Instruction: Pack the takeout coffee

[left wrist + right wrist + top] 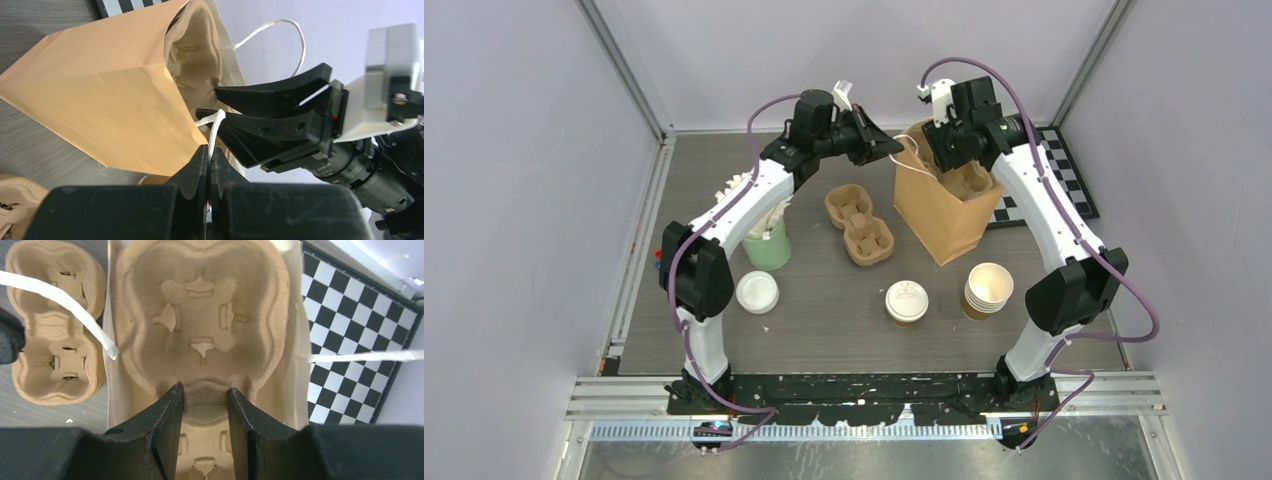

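The takeout coffee (907, 302), a small brown cup under a white lid, stands alone on the table's near middle, far from both grippers. At the back, the brown paper bag (939, 215) stands open. My left gripper (892, 150) is shut on the bag's white string handle (215, 127) and holds it taut beside the bag's mouth (192, 60). My right gripper (205, 390) is shut on the narrow middle of a pulp cup carrier (200, 315), which sits in the bag's open top (972, 180).
A second pulp carrier (859, 225) lies left of the bag. A stack of lidless brown cups (987, 290) stands right of the coffee. A loose white lid (757, 292) and a green cup of stirrers (767, 245) sit at the left. A checkerboard (1064, 180) lies right of the bag.
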Action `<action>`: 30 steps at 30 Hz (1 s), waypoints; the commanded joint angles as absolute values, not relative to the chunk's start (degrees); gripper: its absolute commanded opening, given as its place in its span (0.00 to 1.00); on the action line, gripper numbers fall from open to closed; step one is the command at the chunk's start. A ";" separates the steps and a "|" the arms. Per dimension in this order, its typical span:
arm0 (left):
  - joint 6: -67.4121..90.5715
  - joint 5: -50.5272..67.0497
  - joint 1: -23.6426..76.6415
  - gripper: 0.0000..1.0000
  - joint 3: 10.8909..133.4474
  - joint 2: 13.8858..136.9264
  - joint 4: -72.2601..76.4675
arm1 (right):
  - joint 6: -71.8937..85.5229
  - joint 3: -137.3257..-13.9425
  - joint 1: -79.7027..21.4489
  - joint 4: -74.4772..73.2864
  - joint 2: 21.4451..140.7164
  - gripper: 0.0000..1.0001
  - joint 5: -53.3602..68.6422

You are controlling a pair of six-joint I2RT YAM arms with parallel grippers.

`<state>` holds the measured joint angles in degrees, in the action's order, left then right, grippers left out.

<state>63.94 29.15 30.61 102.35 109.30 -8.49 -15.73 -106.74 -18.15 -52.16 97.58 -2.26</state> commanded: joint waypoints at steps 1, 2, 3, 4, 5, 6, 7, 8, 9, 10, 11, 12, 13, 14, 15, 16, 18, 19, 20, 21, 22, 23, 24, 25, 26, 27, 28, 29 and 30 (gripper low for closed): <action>61.46 30.28 30.41 0.00 102.80 106.96 -9.97 | -14.25 -107.59 -18.10 -53.98 99.05 0.41 -2.90; 61.08 29.97 30.41 0.00 102.89 106.80 -10.48 | -14.15 -107.37 -18.09 -54.07 99.01 0.41 -3.27; 60.80 29.70 30.39 0.00 103.06 106.72 -11.13 | -14.01 -107.16 -18.10 -53.94 98.86 0.41 -3.78; 60.63 29.53 30.39 0.00 103.31 106.78 -11.58 | -13.97 -106.89 -18.11 -53.69 98.48 0.41 -4.14; 60.57 29.47 30.36 0.00 103.43 106.74 -11.69 | -14.12 -106.47 -18.11 -53.22 98.06 0.41 -4.14; 60.52 29.33 30.40 0.00 103.52 106.78 -11.73 | -14.29 -106.29 -18.11 -52.89 97.66 0.41 -4.12; 60.52 29.27 30.41 0.00 103.60 106.79 -11.74 | -14.39 -106.39 -18.11 -52.90 97.55 0.41 -4.21; 60.63 29.14 30.33 0.00 103.69 106.78 -11.63 | -14.55 -106.39 -18.08 -52.83 97.68 0.41 -4.17; 60.79 29.16 30.36 0.00 103.78 106.86 -11.57 | -14.77 -106.29 -18.00 -52.86 97.88 0.41 -3.84; 60.96 29.23 30.40 0.00 103.90 106.94 -11.53 | -14.96 -105.96 -18.02 -52.78 98.16 0.41 -3.63; 61.15 29.19 30.41 0.00 103.93 106.96 -11.45 | -14.96 -105.49 -17.97 -52.61 98.58 0.42 -3.91; 61.28 29.28 30.41 0.00 104.05 106.96 -11.43 | -14.80 -105.02 -18.01 -52.51 98.93 0.42 -3.98; 61.43 29.31 30.41 0.00 104.21 106.96 -11.43 | -14.77 -104.23 -18.02 -52.25 99.17 0.41 -3.96; 61.56 29.27 30.41 0.00 104.28 106.90 -11.56 | -14.66 -103.39 -18.02 -51.93 99.22 0.41 -4.12; 61.55 29.34 30.41 0.00 104.36 106.82 -11.56 | -14.43 -102.63 -18.02 -51.70 99.27 0.41 -4.21; 61.50 29.31 30.41 0.00 104.41 106.73 -11.72 | -14.11 -101.89 -17.98 -51.33 99.05 0.41 -4.28; 61.47 29.20 30.41 0.00 104.41 106.61 -11.92 | -13.73 -99.18 -17.97 -49.62 98.32 0.42 -3.95; 61.49 29.25 30.37 0.00 104.40 106.56 -11.92 | -13.53 -98.06 -18.01 -48.76 98.07 0.41 -3.81; 61.45 29.31 30.40 0.00 104.41 106.60 -11.89 | -13.22 -97.06 -17.95 -48.14 97.89 0.42 -3.72; 61.46 29.37 30.41 0.00 104.35 106.61 -11.89 | -13.12 -96.27 -17.91 -47.56 97.75 0.42 -3.58; 61.47 29.47 30.41 0.00 104.33 106.61 -12.03 | -13.10 -95.58 -17.88 -46.99 97.78 0.42 -3.52; 61.37 29.45 30.36 0.00 104.25 106.61 -12.27 | -13.10 -95.13 -17.88 -46.79 97.95 0.42 -3.52; 61.24 29.37 30.40 0.00 104.22 106.55 -12.54 | -13.10 -94.90 -17.92 -46.82 98.18 0.42 -3.70; 60.96 29.18 30.41 0.00 104.24 106.46 -12.89 | -13.14 -94.84 -17.85 -47.26 98.70 0.42 -3.77; 60.61 28.98 30.40 0.00 104.36 106.36 -13.25 | -13.26 -94.91 -17.80 -47.83 99.36 0.42 -3.70; 59.92 28.80 30.41 0.00 104.53 106.21 -13.82 | -13.27 -94.99 -17.80 -48.40 99.77 0.42 -3.65; 59.44 28.44 30.41 0.00 104.77 106.15 -14.39 | -13.27 -95.01 -17.76 -48.92 100.05 0.42 -3.61; 59.14 28.21 30.41 0.00 104.99 106.03 -14.92 | -13.16 -94.90 -17.75 -49.30 100.10 0.42 -3.54; 58.95 28.07 30.41 0.00 105.08 106.00 -15.09 | -13.06 -94.53 -17.75 -49.26 100.11 0.42 -3.58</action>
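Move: The right hand grips a cup carrier already in the mouth of the bag, whose middle lies about 14 cm below and 2 cm ahead of it. The other carrier lies about 17 cm to its left, 4 cm ahead and 24 cm below. The checkerboard is about 23 cm right, 17 cm ahead and 25 cm below. From the left hand, pinching a bag handle, the bag's middle is about 9 cm right, 1 cm ahead and 18 cm below. The right hand lowers the held carrier about 9 cm into the bag, tipping down; the left keeps the handle. ##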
